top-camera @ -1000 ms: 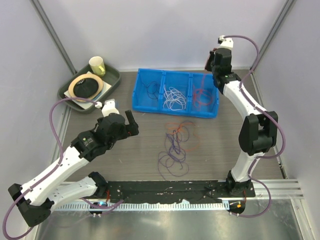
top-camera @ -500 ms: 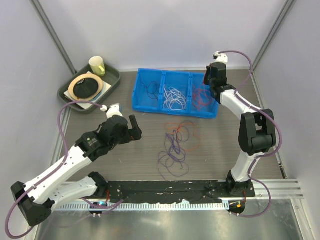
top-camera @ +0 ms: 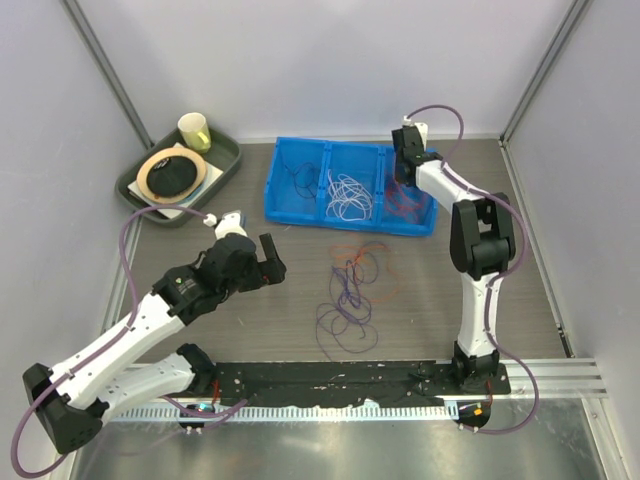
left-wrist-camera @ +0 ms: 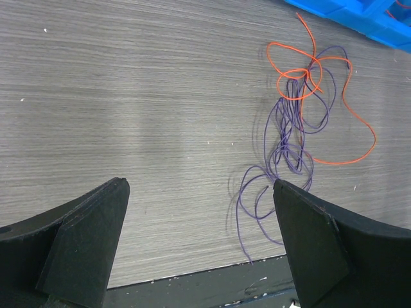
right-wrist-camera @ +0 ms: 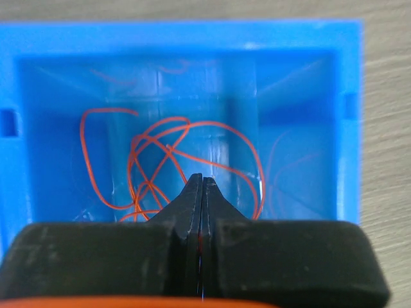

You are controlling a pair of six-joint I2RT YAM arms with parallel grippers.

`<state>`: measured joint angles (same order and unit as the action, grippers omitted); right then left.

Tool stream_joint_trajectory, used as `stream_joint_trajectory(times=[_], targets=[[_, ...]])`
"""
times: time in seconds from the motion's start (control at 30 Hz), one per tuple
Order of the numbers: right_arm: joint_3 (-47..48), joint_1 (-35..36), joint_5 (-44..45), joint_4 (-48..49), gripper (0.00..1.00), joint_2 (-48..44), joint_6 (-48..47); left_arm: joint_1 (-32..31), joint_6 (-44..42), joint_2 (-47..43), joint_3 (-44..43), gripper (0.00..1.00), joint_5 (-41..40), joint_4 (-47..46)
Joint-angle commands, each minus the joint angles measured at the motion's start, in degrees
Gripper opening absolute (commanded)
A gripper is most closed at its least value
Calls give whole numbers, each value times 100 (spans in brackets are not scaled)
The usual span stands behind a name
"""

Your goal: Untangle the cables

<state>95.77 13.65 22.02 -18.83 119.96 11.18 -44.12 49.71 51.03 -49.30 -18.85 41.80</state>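
A tangle of purple cables [top-camera: 346,300] and orange cables [top-camera: 368,252] lies on the table in front of the blue bin [top-camera: 350,225]. It also shows in the left wrist view, purple [left-wrist-camera: 287,144] and orange [left-wrist-camera: 352,138]. My left gripper [top-camera: 268,255] is open and empty [left-wrist-camera: 199,186], hovering left of the tangle. My right gripper [top-camera: 402,172] is down in the bin's right compartment, jaws shut [right-wrist-camera: 202,178], seemingly pinching an orange cable [right-wrist-camera: 168,149] whose loops lie below it. White cables [top-camera: 348,195] fill the middle compartment and a dark cable [top-camera: 300,178] the left.
A dark green tray [top-camera: 225,165] at the back left holds a tape roll [top-camera: 172,170] and a yellow cup [top-camera: 195,130]. A black rail [top-camera: 340,375] runs along the table's near edge. Grey walls close in the sides and back.
My right gripper came down and leftward from high above the bin into its right compartment. My left gripper shifted slightly right toward the tangle.
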Motion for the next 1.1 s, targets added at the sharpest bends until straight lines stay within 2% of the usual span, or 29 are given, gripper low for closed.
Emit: stream_joint_trajectory(times=[0.0, 0.03, 0.07, 0.17, 0.27, 0.5, 0.63, 0.67, 0.7, 0.77, 0.83, 0.9, 0.97, 1.07], targets=[[635, 85, 522, -901, 2, 185, 253, 17, 65, -93, -27, 100, -75, -146], [688, 94, 540, -999, 6, 194, 340, 26, 65, -101, -27, 100, -92, -146], [724, 94, 549, -1069, 14, 203, 350, 26, 56, -84, -36, 100, -101, -146], [864, 94, 540, -1351, 29, 81, 385, 17, 38, -58, -45, 100, -127, -137], [891, 103, 461, -1527, 38, -130, 359, 17, 38, -31, -54, 100, -101, -137], [821, 103, 224, -1641, 47, -718, 236, 17, 56, 74, -45, 100, 21, -225], [602, 120, -241, -1475, 56, -1384, 122, 17, 74, 144, -1, 100, 162, -348], [497, 129, -434, -1405, 63, -1562, 86, 17, 82, 171, 8, 100, 189, -392], [200, 138, -836, -1213, 66, -1807, 95, 17, 91, 197, 34, 100, 224, -436], [-266, 190, -1128, -975, 85, -2580, 244, 17, 109, 250, 69, 100, 320, -506], [-1232, 348, -1244, -527, 89, -3160, 428, 26, 144, 285, 166, 100, 399, -655], [-2257, 480, -1235, -245, 89, -4022, 928, 17, 188, 338, 297, 100, 540, -874], [-2824, 805, -1060, -279, 89, -4750, 1375, 17, 284, 443, 403, 100, 715, -1042], [-3756, 1315, -717, -524, 89, -5324, 1982, 26, 355, 619, 588, 100, 1110, -1419]])
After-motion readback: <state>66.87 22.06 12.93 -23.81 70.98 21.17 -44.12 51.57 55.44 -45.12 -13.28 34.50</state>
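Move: Nearly under the right hand, which holds the red cable, lies the middle of the right-hand compartment, about 7 cm down and 2 cm to the right. The white cable's compartment is level with it, some 14 cm to the hand's left; the tangle's red loops lie on the table roughly 20 cm back and 8 cm left of the hand. From the left hand, that right-hand compartment is about 28 cm ahead and 34 cm right, and the purple cable some 16 cm right, 6 cm back and 17 cm below. Dipping another 2.5 cm into the right-hand compartment, the right hand opens wide to let go of the red cable. It then climbs clear and, speeding up, sweeps about 18 cm back and a little left towards the tangle on the table, ending some 15 cm higher with the wrist rolled left side up and the fingers tipped up. Late on, the open left hand eases about 3 cm down and as far right, towards the purple cable. ##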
